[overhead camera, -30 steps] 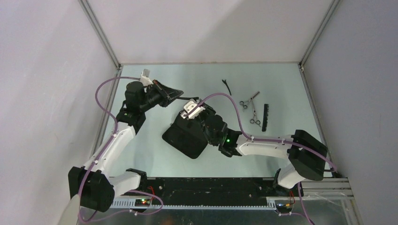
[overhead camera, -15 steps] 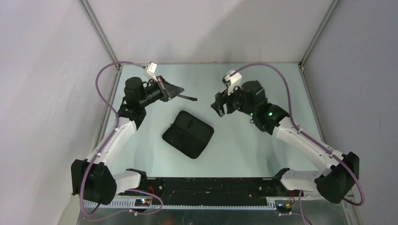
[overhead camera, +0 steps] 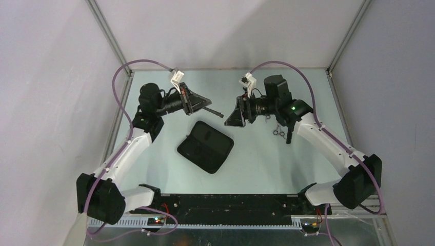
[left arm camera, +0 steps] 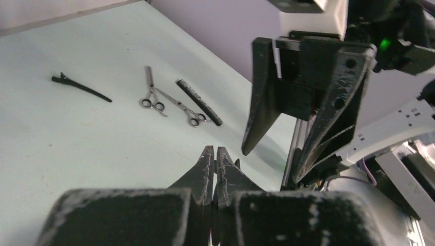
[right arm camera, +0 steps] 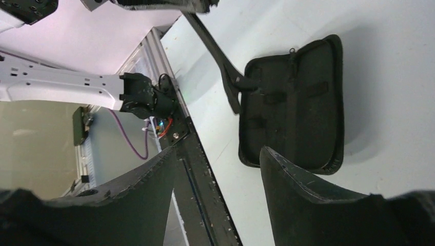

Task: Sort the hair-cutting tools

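My left gripper [overhead camera: 205,106] is shut on a thin black clip [overhead camera: 216,112] that sticks out to the right, above the table. The right wrist view shows this clip [right arm camera: 218,59] as a long dark bar over the case. My right gripper [overhead camera: 231,117] is open and faces the left one from close by, with nothing between its fingers. On the table in the left wrist view lie another black clip [left arm camera: 81,88], two silver scissors [left arm camera: 153,97] [left arm camera: 185,109] and a black comb [left arm camera: 199,101]. From above, my right arm covers most of them.
A black zip case [overhead camera: 205,146] lies open and flat in the middle of the table, below both grippers. The metal frame rail [right arm camera: 197,169] runs along the near edge. Grey walls close in the back and sides.
My right arm has left the case, swung to the back right, turned to face the left gripper and opened. The left gripper has shifted slightly right with the clip.
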`<state>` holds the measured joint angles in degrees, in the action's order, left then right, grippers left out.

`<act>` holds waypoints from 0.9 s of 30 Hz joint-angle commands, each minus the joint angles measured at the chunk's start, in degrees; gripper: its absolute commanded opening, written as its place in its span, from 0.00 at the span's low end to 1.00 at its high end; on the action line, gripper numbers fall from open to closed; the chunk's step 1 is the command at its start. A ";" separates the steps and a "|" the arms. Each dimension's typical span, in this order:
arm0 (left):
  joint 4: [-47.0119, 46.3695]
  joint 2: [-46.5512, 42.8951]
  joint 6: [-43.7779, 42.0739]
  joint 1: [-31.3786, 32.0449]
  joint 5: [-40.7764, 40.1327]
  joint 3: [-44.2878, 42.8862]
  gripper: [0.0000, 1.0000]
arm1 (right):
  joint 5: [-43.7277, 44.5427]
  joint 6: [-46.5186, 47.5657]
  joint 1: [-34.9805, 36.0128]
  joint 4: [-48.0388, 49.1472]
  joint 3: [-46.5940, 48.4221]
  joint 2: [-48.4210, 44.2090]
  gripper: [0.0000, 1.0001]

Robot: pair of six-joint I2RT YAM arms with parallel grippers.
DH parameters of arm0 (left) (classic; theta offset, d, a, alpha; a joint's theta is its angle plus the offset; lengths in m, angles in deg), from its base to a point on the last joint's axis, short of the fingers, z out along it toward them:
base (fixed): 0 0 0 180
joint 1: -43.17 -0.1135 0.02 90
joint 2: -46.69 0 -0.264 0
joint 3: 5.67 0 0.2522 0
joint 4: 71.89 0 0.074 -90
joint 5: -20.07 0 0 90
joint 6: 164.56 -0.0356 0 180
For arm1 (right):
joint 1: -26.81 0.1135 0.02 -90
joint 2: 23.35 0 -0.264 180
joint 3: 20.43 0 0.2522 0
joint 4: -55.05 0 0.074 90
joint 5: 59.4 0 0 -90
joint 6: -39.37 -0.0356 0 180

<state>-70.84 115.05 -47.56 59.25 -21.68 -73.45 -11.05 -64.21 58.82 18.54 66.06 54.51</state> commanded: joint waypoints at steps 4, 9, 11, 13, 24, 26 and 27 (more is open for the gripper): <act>-4.55 -1.12 -3.80 2.68 5.62 -3.26 0.00 | -7.43 -1.71 -0.14 1.63 4.00 2.74 0.62; -5.23 -1.26 -3.49 3.66 7.21 -3.39 0.00 | -8.98 -1.92 0.01 2.40 4.02 3.89 0.55; -5.88 -1.35 -2.93 3.86 7.78 -3.32 0.00 | -9.32 -2.00 0.19 2.41 4.01 4.13 0.51; -6.42 -1.40 -2.68 4.02 8.32 -3.37 0.00 | -10.04 -2.05 0.23 2.75 4.01 4.27 0.46; -4.00 -1.38 -5.36 4.25 9.30 -3.35 0.00 | -12.13 -2.31 0.24 3.63 4.02 2.96 0.27; -3.69 -1.44 -5.48 4.23 9.45 -3.43 0.00 | -11.90 -2.01 0.08 3.21 4.00 2.66 0.27; -3.59 -1.40 -5.52 4.27 9.47 -3.43 0.00 | -11.89 -1.91 -0.04 2.94 4.00 2.56 0.26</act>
<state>-74.14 115.01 -50.90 63.09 -13.73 -74.30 -21.43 -66.13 58.86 20.38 67.39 58.82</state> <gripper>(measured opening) 0.021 0.270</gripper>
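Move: My left hand holds the hair clip, its forked end free and pointing back and right. My open right fingertips are about 9 cm back, 9 cm to the right of the left hand and slightly lower. From my right hand the clip's middle is some 5 cm forward, 6 cm left and a touch higher; the black case is about 2 cm forward, 15 cm left and roughly 26 cm below. With my left fingers still shut on the hair clip, I bring it back about 3.5 cm, some 2.5 cm right and a little up, turning clockwise roughly 10 degrees, so its forked end comes in between my right fingertips. My right hand eases about 1.5 cm left and as much back, turning slightly counter-clockwise, and closes from well open to about a quarter open around that end. ##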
